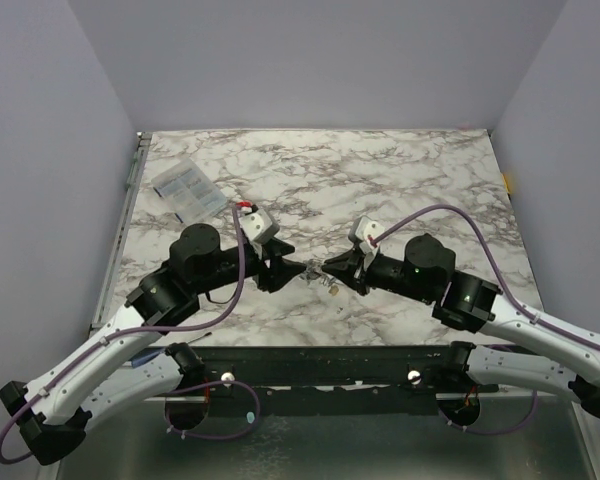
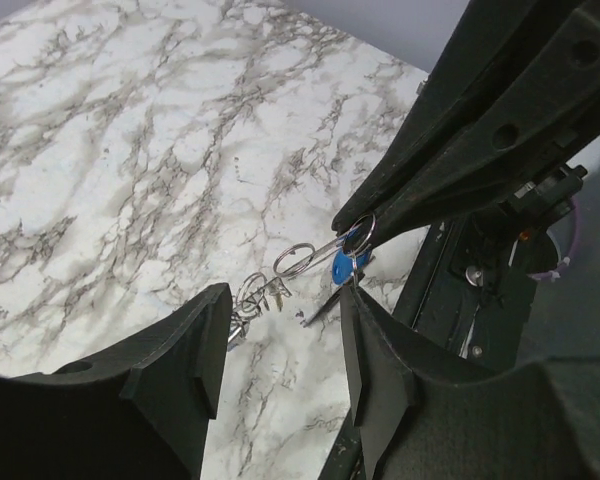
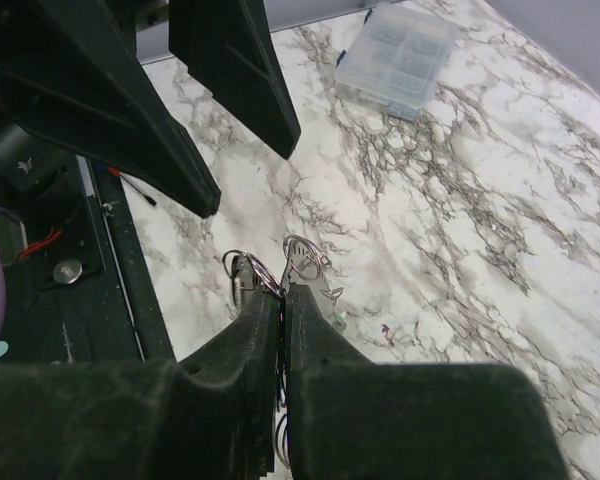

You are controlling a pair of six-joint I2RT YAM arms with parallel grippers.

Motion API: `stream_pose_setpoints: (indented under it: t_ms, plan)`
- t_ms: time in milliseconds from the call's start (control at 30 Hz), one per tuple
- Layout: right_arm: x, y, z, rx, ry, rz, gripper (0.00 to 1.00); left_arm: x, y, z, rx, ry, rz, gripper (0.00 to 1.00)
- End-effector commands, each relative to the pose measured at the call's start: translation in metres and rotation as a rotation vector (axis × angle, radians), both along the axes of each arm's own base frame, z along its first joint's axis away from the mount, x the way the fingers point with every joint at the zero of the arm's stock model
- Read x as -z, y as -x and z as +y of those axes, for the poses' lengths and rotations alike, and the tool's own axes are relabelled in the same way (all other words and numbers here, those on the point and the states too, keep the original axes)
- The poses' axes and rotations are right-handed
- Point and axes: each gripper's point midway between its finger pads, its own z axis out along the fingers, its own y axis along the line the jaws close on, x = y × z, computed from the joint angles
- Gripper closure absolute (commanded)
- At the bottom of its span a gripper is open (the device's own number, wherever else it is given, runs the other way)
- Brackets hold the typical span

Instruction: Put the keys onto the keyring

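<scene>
My right gripper (image 3: 283, 296) is shut on a metal keyring (image 2: 362, 232), which pokes out past its fingertips. A blue key (image 2: 344, 263) hangs from that ring just under the tips. More wire rings (image 2: 294, 260) and a small bunch of metal bits (image 2: 255, 298) trail from it toward the marble. A tiny green key (image 3: 338, 320) shows beside the right fingers. My left gripper (image 2: 285, 300) is open, its two fingers either side of the dangling bunch and touching nothing. In the top view the left gripper (image 1: 298, 270) and right gripper (image 1: 327, 266) meet tip to tip near the table's front.
A clear plastic compartment box (image 1: 187, 190) lies at the back left of the marble table (image 1: 400, 180). The black arm-mount rail (image 1: 320, 365) runs along the near edge, right below both grippers. Grey walls enclose the table.
</scene>
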Motion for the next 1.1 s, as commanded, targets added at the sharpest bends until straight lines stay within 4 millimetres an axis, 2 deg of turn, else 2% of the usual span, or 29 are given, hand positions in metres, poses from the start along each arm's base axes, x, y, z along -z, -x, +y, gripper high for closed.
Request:
stream_pose_setpoints:
  t_ms: [0, 233, 533, 700, 800, 867, 933, 1067]
  plan:
    - [-0.019, 0.014, 0.003, -0.063, -0.077, -0.004, 0.99, -0.023, 0.011, 0.009, 0.042, 0.004, -0.084, 0.47]
    - [-0.037, 0.03, 0.005, -0.13, -0.138, 0.024, 0.99, -0.033, 0.028, 0.005, 0.144, 0.03, -0.136, 0.47]
    - [-0.055, 0.032, 0.011, -0.126, -0.183, 0.094, 0.99, -0.06, 0.048, -0.004, 0.279, 0.111, -0.211, 0.42]
    - [-0.065, 0.031, 0.008, -0.107, -0.206, 0.108, 0.99, -0.06, 0.052, -0.007, 0.293, 0.146, -0.162, 0.43]
    - [-0.066, 0.03, 0.008, -0.1, -0.204, 0.113, 0.99, -0.059, 0.048, -0.009, 0.264, 0.173, -0.131, 0.5]
    - [-0.067, 0.029, 0.009, -0.099, -0.205, 0.115, 0.99, -0.056, 0.043, -0.01, 0.234, 0.183, -0.108, 0.61]
    - [-0.068, 0.029, 0.009, -0.098, -0.207, 0.116, 0.99, -0.055, 0.041, -0.011, 0.226, 0.192, -0.094, 0.67]
    - [-0.071, 0.03, 0.009, -0.099, -0.216, 0.118, 0.99, -0.057, 0.04, -0.014, 0.222, 0.22, -0.071, 0.74]
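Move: The keyring, still pinched in the right fingertips, lies about 3 cm to the right of the open left hand, roughly 1 cm back and 1 cm lower. Its hanging keys are some 4 cm right of the left hand, 1 cm back and 5 cm below it, with the yellow key about 7 cm right, 4 cm back and 6 cm below. From the right hand, the left fingertips are about 4 cm to the left, level fore and aft and about 1 cm higher. Up and back together, the left hand rises about 5 cm and draws back some 4 cm, its open fingers swinging clockwise roughly 15 degrees; it edges slightly left, then right towards the keyring, and its fingers half close around the ring's near end. The right hand keeps its pinch, drawing the keyring back about 2.5 cm and then lifting it about 4 cm, tilting slightly. ##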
